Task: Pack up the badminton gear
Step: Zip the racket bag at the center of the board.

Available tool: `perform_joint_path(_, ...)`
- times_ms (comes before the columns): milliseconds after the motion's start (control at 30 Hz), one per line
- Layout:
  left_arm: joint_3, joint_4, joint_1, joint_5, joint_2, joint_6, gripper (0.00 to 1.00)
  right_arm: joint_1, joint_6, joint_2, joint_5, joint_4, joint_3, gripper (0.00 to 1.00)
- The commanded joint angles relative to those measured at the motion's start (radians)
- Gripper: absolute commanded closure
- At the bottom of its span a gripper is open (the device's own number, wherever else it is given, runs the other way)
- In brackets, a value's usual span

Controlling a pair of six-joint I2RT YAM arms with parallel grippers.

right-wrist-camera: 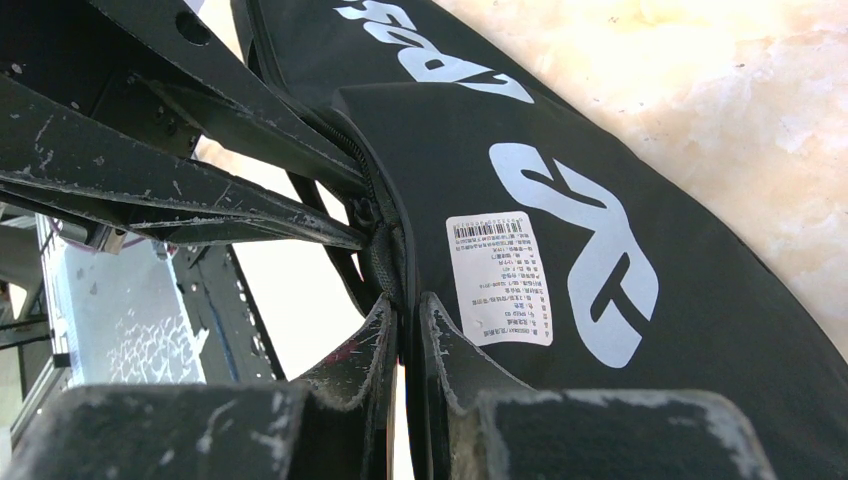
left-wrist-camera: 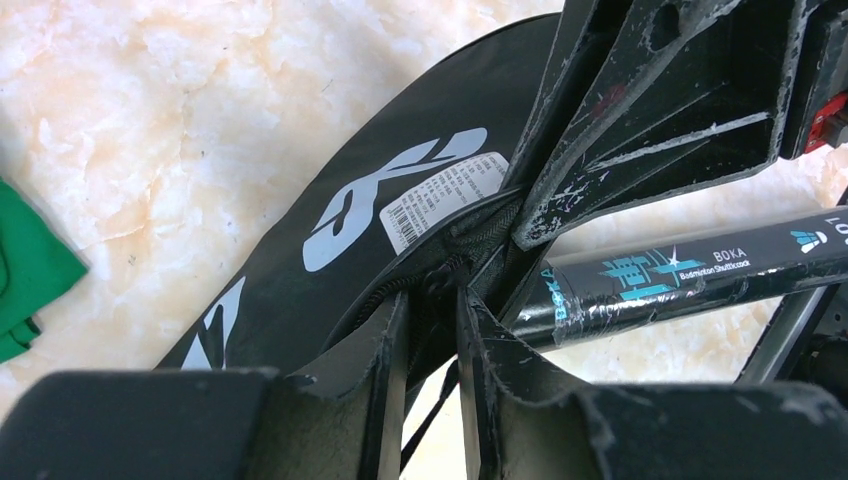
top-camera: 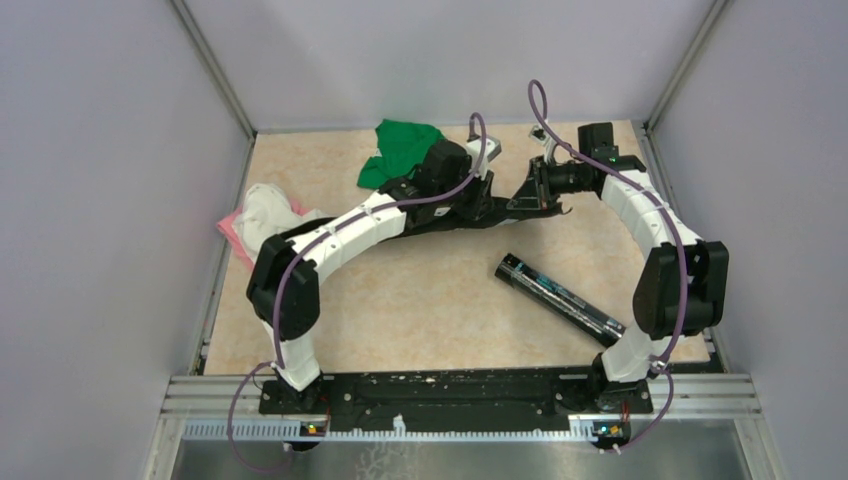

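The black racket bag (top-camera: 500,212) with white lettering is held up on edge at the back middle of the table, partly under my left arm. My left gripper (top-camera: 487,192) is closing on the bag's zipper edge (left-wrist-camera: 437,285). My right gripper (top-camera: 530,190) faces it and is shut on the same zipper edge (right-wrist-camera: 405,300), close to the white label (right-wrist-camera: 498,278). The two sets of fingers almost touch. The long black tube with teal lettering (top-camera: 560,293) lies on the table to the right of centre, and also shows in the left wrist view (left-wrist-camera: 690,272). No rackets or shuttlecocks are in view.
A green cloth (top-camera: 400,150) lies at the back behind the left gripper, and shows in the left wrist view (left-wrist-camera: 25,270). A white and pink cloth (top-camera: 265,218) lies at the left edge. Grey walls stand on three sides of the table.
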Motion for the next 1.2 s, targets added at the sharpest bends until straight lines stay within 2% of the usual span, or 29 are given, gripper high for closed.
perform_joint_path(0,-0.039,0.063,0.012,-0.035,-0.034,0.066,0.70,-0.011,-0.014,-0.050,0.025,-0.004,0.022,1.00)
perform_joint_path(100,-0.057,0.056,0.012,-0.054,-0.047,0.124,0.72,-0.010,-0.019,-0.050,0.033,-0.012,0.033,1.00)
perform_joint_path(300,-0.081,0.045,0.012,-0.032,-0.079,0.209,0.82,-0.010,-0.022,-0.047,0.041,-0.014,0.038,1.00)
perform_joint_path(467,-0.090,0.040,0.019,0.024,-0.094,0.249,1.00,-0.010,-0.021,-0.040,0.043,-0.013,0.037,1.00)
perform_joint_path(667,-0.091,0.043,0.025,0.122,-0.103,0.272,1.00,-0.011,-0.022,-0.040,0.048,-0.017,0.037,1.00)
perform_joint_path(1167,-0.068,-0.022,0.064,0.224,-0.136,0.373,1.00,-0.010,-0.050,-0.050,0.079,-0.040,0.052,1.00)
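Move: The racket bag's zipper slider sits right at my left fingertips, about 1 cm to the right and level with them. The bag edge pinched in my right fingers is some 6 cm to the right at the same height. About 12 cm lower, the shuttlecock tube's middle lies roughly 17 cm back and 20 cm right; the green cloth lies 22 cm ahead and 21 cm left. From my right hand the slider is about 5 cm left. I close my part-open left fingers fully on the zipper pull while easing about 1 cm left, then draw back about 1.5 cm, away from my right hand, rising slightly near the end. As I go, my left wrist swings clockwise some 15 degrees and tips up about 10. My right fingers keep their pinch on the bag edge, almost still. ##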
